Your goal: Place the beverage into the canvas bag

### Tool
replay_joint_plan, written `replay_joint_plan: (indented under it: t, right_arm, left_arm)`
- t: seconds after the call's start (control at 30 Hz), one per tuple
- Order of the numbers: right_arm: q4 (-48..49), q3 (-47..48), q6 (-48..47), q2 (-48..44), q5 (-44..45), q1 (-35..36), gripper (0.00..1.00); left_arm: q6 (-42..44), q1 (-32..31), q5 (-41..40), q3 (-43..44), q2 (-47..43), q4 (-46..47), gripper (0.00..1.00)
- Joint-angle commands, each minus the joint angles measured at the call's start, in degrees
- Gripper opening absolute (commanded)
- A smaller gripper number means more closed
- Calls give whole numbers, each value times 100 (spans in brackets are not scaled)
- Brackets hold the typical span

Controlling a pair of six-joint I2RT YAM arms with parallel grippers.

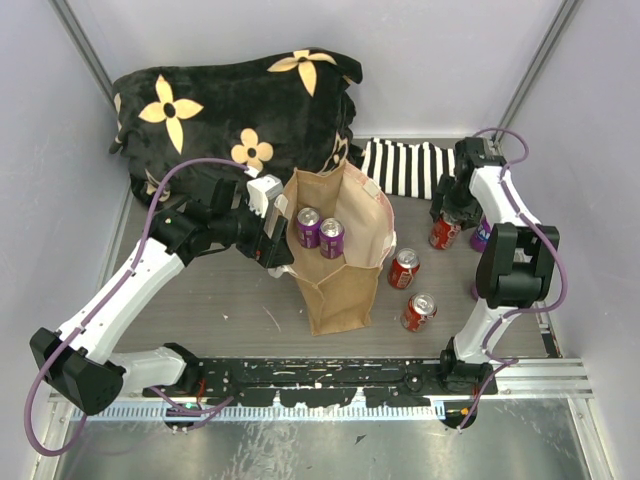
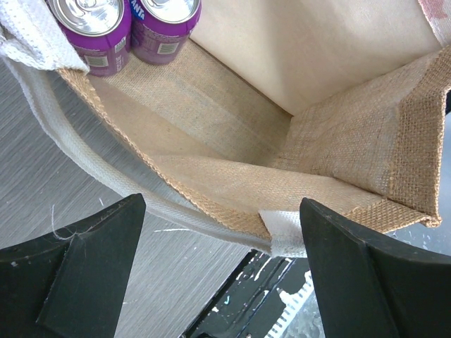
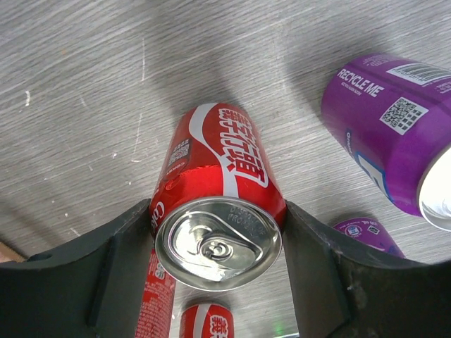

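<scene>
The tan canvas bag (image 1: 338, 275) stands upright in the middle of the table, its mouth open, with two purple cans (image 1: 319, 231) inside. My left gripper (image 1: 279, 228) is at the bag's left rim. In the left wrist view its jaws (image 2: 222, 205) are open wide around the bag's rim (image 2: 232, 186) and cream handle (image 2: 106, 179). My right gripper (image 1: 447, 212) is at the back right, shut on an upright red cola can (image 1: 444, 233). In the right wrist view both fingers (image 3: 313, 260) press the sides of the red can (image 3: 220, 197).
Two more red cans (image 1: 403, 268) (image 1: 419, 311) stand to the right of the bag. A purple can (image 1: 482, 236) stands near the right arm and shows in the right wrist view (image 3: 391, 127). A striped cloth (image 1: 405, 166) and a black flowered blanket (image 1: 230, 100) lie at the back.
</scene>
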Motion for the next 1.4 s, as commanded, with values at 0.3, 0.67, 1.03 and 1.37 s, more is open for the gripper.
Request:
replay_joint_plan:
  t: [0.3, 0.67, 1.03, 1.37]
  right_arm:
    - [-1091, 3493, 347, -477, -854, 796, 1]
    - [-782, 4302, 937, -917, -782, 2886, 1]
    - [-826, 3077, 1328, -1086, -298, 4715, 1]
    - [-30, 2177, 1278, -760, 288, 5274, 1]
  left_arm:
    - [212, -24, -72, 24, -67, -163, 98]
    - [588, -24, -115, -278, -399, -507, 98]
    - [608, -25, 104, -388, -511, -504, 98]
    - [745, -25, 190, -570, -745, -499, 98]
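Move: My right hand already grips the red can; the canvas bag's middle lies about 29 cm to its left, 6 cm back and about level in height, its rim higher. Inside stand two purple cans, some 35 cm left and level, and 29 cm left and 3 cm back. A loose red can is 11 cm left, 11 cm back; a purple can stands 10 cm right, level. From my left hand the bag's middle is about 12 cm right, 8 cm ahead, 12 cm below. Keeping the red can pinched, I lift it steeply with my right hand, some 25 cm up and at first a little forward, then swing it about 33 cm left and back over the bag's right wall, finally lowering it about 10 cm towards the bag floor, the wrist turning some 40 degrees counter-clockwise. My open left hand eases about 3 cm back and left beside the rim. ##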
